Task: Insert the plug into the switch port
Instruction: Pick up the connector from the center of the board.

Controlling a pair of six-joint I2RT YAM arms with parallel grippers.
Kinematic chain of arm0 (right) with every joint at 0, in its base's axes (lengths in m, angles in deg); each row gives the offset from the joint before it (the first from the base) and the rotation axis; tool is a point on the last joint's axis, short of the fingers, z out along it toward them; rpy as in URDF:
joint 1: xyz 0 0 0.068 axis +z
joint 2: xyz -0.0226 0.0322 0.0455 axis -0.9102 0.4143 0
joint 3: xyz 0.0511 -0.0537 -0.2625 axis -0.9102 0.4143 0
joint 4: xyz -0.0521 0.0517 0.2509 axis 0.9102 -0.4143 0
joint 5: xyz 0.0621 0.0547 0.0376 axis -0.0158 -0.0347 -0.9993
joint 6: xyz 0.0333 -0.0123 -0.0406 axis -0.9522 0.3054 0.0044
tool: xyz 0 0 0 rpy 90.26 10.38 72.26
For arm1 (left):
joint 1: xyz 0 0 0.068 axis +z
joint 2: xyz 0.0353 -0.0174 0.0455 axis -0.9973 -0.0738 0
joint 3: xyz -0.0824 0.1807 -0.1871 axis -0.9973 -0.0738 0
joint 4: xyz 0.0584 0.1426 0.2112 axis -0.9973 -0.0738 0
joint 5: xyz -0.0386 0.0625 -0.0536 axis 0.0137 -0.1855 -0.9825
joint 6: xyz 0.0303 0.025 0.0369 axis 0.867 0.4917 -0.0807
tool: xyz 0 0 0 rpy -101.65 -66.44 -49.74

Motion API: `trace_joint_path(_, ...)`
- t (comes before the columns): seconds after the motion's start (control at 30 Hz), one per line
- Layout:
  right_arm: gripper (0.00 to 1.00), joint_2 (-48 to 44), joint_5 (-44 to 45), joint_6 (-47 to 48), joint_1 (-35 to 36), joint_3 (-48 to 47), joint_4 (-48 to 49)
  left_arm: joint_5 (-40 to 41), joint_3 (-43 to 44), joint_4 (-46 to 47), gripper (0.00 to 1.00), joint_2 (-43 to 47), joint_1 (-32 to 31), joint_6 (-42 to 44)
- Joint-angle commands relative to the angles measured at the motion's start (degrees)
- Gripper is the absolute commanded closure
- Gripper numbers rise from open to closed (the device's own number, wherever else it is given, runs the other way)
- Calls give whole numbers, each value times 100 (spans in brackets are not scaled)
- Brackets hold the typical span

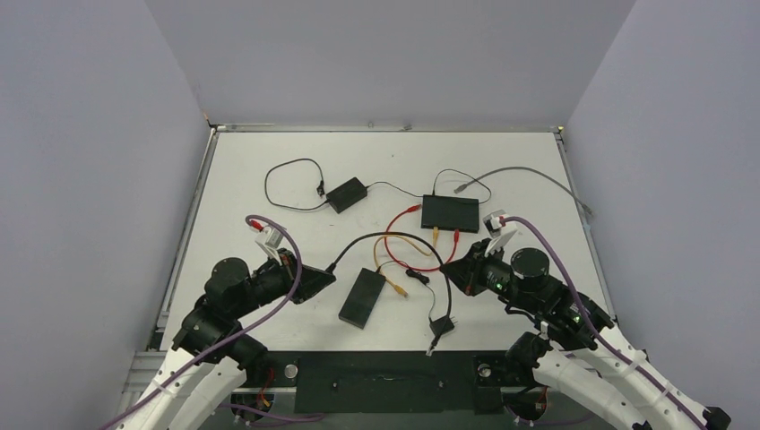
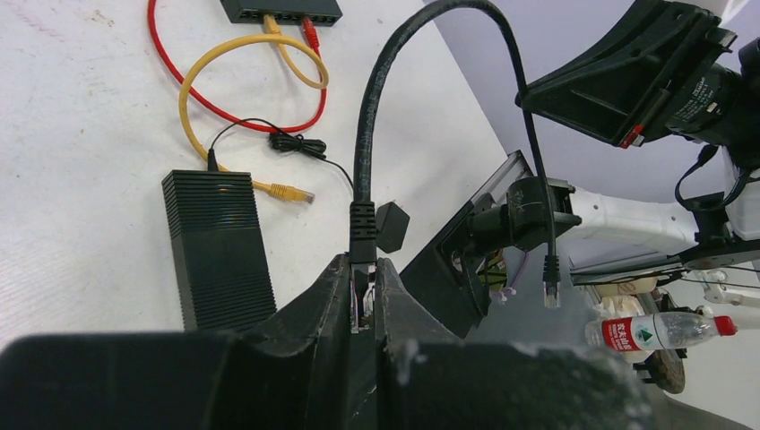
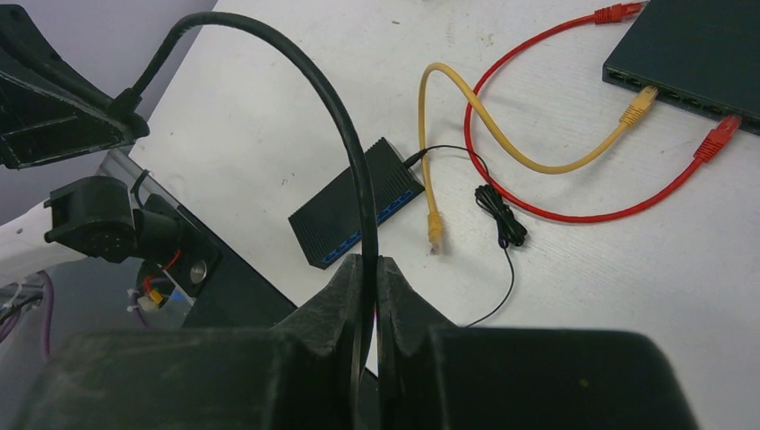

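My left gripper (image 2: pixel 363 264) (image 1: pixel 324 274) is shut on the clear plug (image 2: pixel 367 300) at one end of a thick black cable (image 2: pixel 376 107). The plug's black boot sticks out past the fingertips. The cable arcs up and across to my right gripper (image 3: pixel 369 260) (image 1: pixel 451 269), which is shut on the black cable (image 3: pixel 349 152) further along. Its far end (image 2: pixel 551 288) dangles free below that gripper. A small ribbed black switch (image 1: pixel 363 297) (image 2: pixel 220 246) lies on the table between the grippers, its blue port face (image 3: pixel 372 224) showing. A larger black switch (image 1: pixel 451 212) (image 3: pixel 695 49) lies further back.
Red (image 1: pixel 399 242) and yellow (image 1: pixel 408 246) cables loop out of the larger switch; the yellow one's free plug (image 3: pixel 435 231) lies beside the small switch. A thin black wire runs to a wall adapter (image 1: pixel 439 324). A power brick (image 1: pixel 346 193) and a grey cable (image 1: pixel 520 172) lie at the back.
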Motion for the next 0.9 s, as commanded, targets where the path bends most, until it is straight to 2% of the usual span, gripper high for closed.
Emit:
trace_joint_path(0.0,93,178,229,239,35,53,246,-384,127,487,100,-128,42,202)
trace_joint_path(0.13,73,265,759,480,30,61,264,-686,147,630,100,-280,40,352)
trace_joint_path(0.37,53,750,1012,1240,26,-380,813,-1568,161,830,100,-906,31,570)
trace_joint_path(0.5,51,1422,357,1681,24,-684,1253,-1933,227,885,100,-1165,15,589)
trace_joint_path(0.63,51,1871,-660,2140,33,-1141,1432,-2149,389,728,100,-1303,-79,659)
trace_joint_path(0.87,51,2877,-3324,2693,49,-1966,1205,-2114,716,405,100,-1530,-642,923)
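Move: The black cable's connector is held in the left fingers. From the right gripper, shut on the same cable near its other end, that connector lies about 20 cm to the left, level in reach and height. The small switch lies some 20 cm below the left gripper, 4 cm to its right and 2 cm farther out. From the right gripper, the yellow plug is about 8 cm left, 5 cm ahead and 20 cm down, the power adapter 2 cm right and 4 cm back on the table. Open the right gripper about halfway to let go of the cable, dipping slightly and reaching some 5 cm forward, then swing it left and up towards the connector in the left fingers, turning about 20 degrees counter-clockwise and tipping the fingers up. Meanwhile keep the left gripper shut on the connector and bring it about 5 cm right and back, turning it clockwise. ##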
